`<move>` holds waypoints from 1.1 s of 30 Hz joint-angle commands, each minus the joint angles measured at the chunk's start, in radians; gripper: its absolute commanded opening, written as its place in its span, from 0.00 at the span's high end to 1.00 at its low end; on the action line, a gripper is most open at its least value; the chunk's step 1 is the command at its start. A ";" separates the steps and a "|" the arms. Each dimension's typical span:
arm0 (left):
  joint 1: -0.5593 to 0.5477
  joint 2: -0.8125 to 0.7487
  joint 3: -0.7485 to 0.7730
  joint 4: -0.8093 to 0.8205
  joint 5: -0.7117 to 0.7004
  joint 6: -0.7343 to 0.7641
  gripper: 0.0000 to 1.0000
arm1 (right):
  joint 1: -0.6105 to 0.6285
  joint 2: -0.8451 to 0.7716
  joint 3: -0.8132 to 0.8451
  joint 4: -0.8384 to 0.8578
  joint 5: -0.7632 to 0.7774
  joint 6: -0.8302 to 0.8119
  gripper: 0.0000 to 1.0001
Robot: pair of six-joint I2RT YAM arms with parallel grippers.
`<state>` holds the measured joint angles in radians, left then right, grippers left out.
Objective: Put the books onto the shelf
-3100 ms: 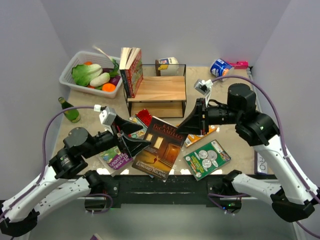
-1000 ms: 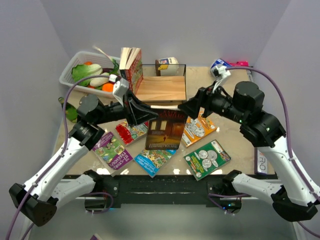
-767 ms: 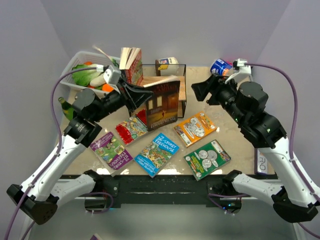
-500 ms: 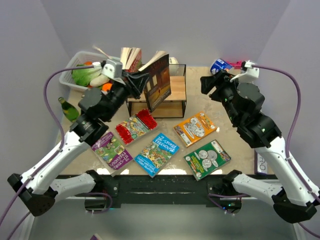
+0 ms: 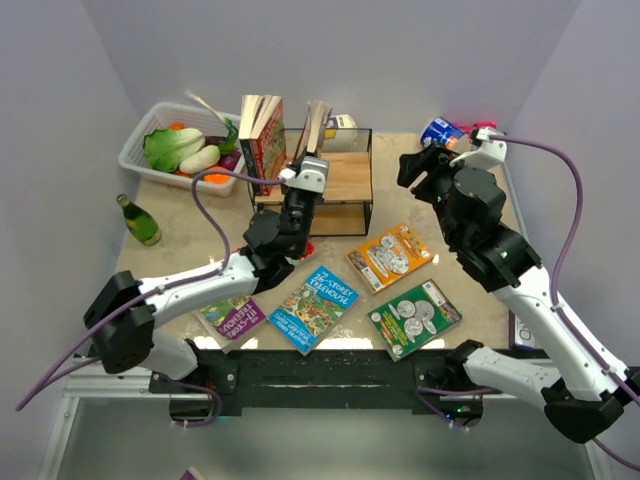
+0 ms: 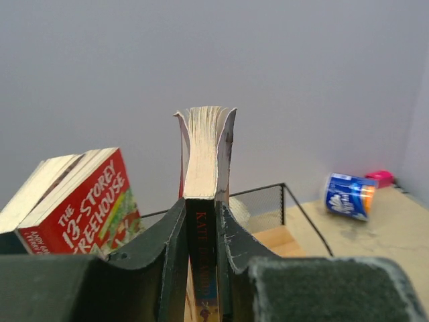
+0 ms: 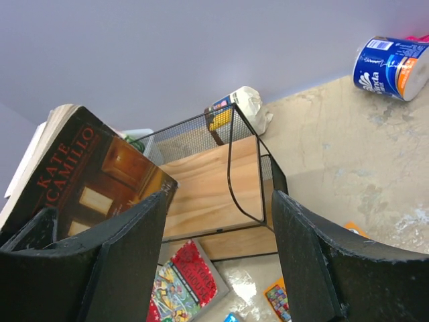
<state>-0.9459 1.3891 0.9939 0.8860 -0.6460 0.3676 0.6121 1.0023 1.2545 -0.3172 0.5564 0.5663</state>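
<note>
My left gripper [image 5: 305, 152] [image 6: 201, 204] is shut on the spine of a dark book [image 5: 317, 122] [image 6: 204, 151] [image 7: 87, 181]. It holds the book upright, pages fanned at the top, over the left part of the shelf [image 5: 335, 180] [image 7: 208, 184]. Two other books [image 5: 261, 138] [image 6: 84, 208] lean at the shelf's left end. On the table in front lie orange [image 5: 390, 255], green [image 5: 414, 318], blue [image 5: 314, 302], purple [image 5: 232, 318] and red [image 7: 184, 282] books. My right gripper [image 5: 422, 168] [image 7: 221, 258] hangs open and empty to the right of the shelf.
A white basket of vegetables [image 5: 135, 152] stands at the back left, with a green bottle [image 5: 140, 220] in front of it. A blue can [image 5: 440, 132] [image 7: 392, 59] and a pink item [image 5: 482, 128] lie at the back right. A small white pack [image 7: 244, 104] sits behind the shelf.
The left arm has taken the dark book from the right gripper and turned it upright, edge-on, over the shelf. The right gripper has let go and drawn back to the right.
</note>
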 commanded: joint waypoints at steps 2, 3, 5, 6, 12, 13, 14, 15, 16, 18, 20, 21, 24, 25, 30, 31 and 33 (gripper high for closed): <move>0.009 0.103 0.032 0.513 -0.162 0.251 1.00 | -0.026 0.053 0.017 0.036 0.010 0.043 0.33; 0.013 0.116 0.037 0.513 -0.164 0.240 1.00 | -0.028 0.062 0.017 0.040 0.002 0.044 0.33; 0.031 0.129 0.043 0.499 -0.159 0.190 1.00 | -0.029 0.070 0.010 0.052 -0.001 0.049 0.33; 0.039 0.131 0.043 0.489 -0.152 0.168 1.00 | -0.031 0.071 0.005 0.061 -0.006 0.047 0.34; 0.120 0.100 0.028 0.345 -0.058 -0.050 1.00 | -0.049 0.110 -0.024 0.087 -0.036 0.049 0.34; 0.137 0.096 0.028 0.312 -0.046 -0.089 1.00 | -0.051 0.116 -0.036 0.096 -0.045 0.052 0.34; 0.147 0.097 0.031 0.306 -0.038 -0.099 1.00 | -0.052 0.121 -0.041 0.104 -0.050 0.055 0.34; 0.153 0.099 0.034 0.295 -0.011 -0.110 1.00 | -0.054 0.122 -0.049 0.109 -0.055 0.053 0.34; 0.162 0.102 0.040 0.259 0.008 -0.134 1.00 | -0.054 0.124 -0.058 0.115 -0.061 0.058 0.34; 0.168 0.110 0.045 0.243 0.038 -0.147 1.00 | -0.055 0.131 -0.066 0.122 -0.064 0.058 0.34; 0.174 0.125 0.055 0.220 0.045 -0.165 1.00 | -0.058 0.137 -0.073 0.133 -0.072 0.061 0.34; 0.176 0.128 0.057 0.219 0.046 -0.170 1.00 | -0.061 0.140 -0.075 0.135 -0.076 0.061 0.34; 0.183 0.140 0.063 0.196 0.052 -0.187 1.00 | -0.061 0.148 -0.075 0.138 -0.082 0.060 0.34; 0.185 0.145 0.063 0.192 0.048 -0.188 1.00 | -0.064 0.150 -0.079 0.142 -0.084 0.058 0.34; 0.190 0.157 0.069 0.173 0.023 -0.182 1.00 | -0.069 0.156 -0.081 0.147 -0.099 0.056 0.34; 0.191 0.169 0.075 0.165 0.019 -0.182 1.00 | -0.069 0.154 -0.081 0.148 -0.099 0.055 0.34; 0.194 0.175 0.077 0.165 0.013 -0.182 1.00 | -0.071 0.154 -0.083 0.148 -0.101 0.056 0.34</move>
<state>-0.7628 1.5532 1.0096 0.9981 -0.6258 0.2161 0.5480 1.1595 1.1721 -0.2180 0.4622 0.6109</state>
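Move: The left hand holds the Kate DiCamillo book upright by its spine. The open spot for it on the shelf's upper board lies about 12 cm ahead, 7 cm left and 17 cm below; the standing red Treehouse book is about 11 cm ahead, 11 cm left and 7 cm lower, the shelf's right end about 11 cm ahead and 16 cm right. From the empty right hand that spot is about 12 cm ahead, 28 cm left and 17 cm down. Keeping its pinch on the spine, the left hand carries the DiCamillo book forward about 7 cm over the shelf board, sinking nearly 4 cm and swinging up to 5 cm left towards the red Treehouse book before easing back a little right, with a counter-clockwise turn of some 10 degrees that partly unwinds. The empty right hand, fingers still open, sinks about 7 cm while reaching some 5 cm forward and slightly left towards the shelf's right end, tipping down a little. ##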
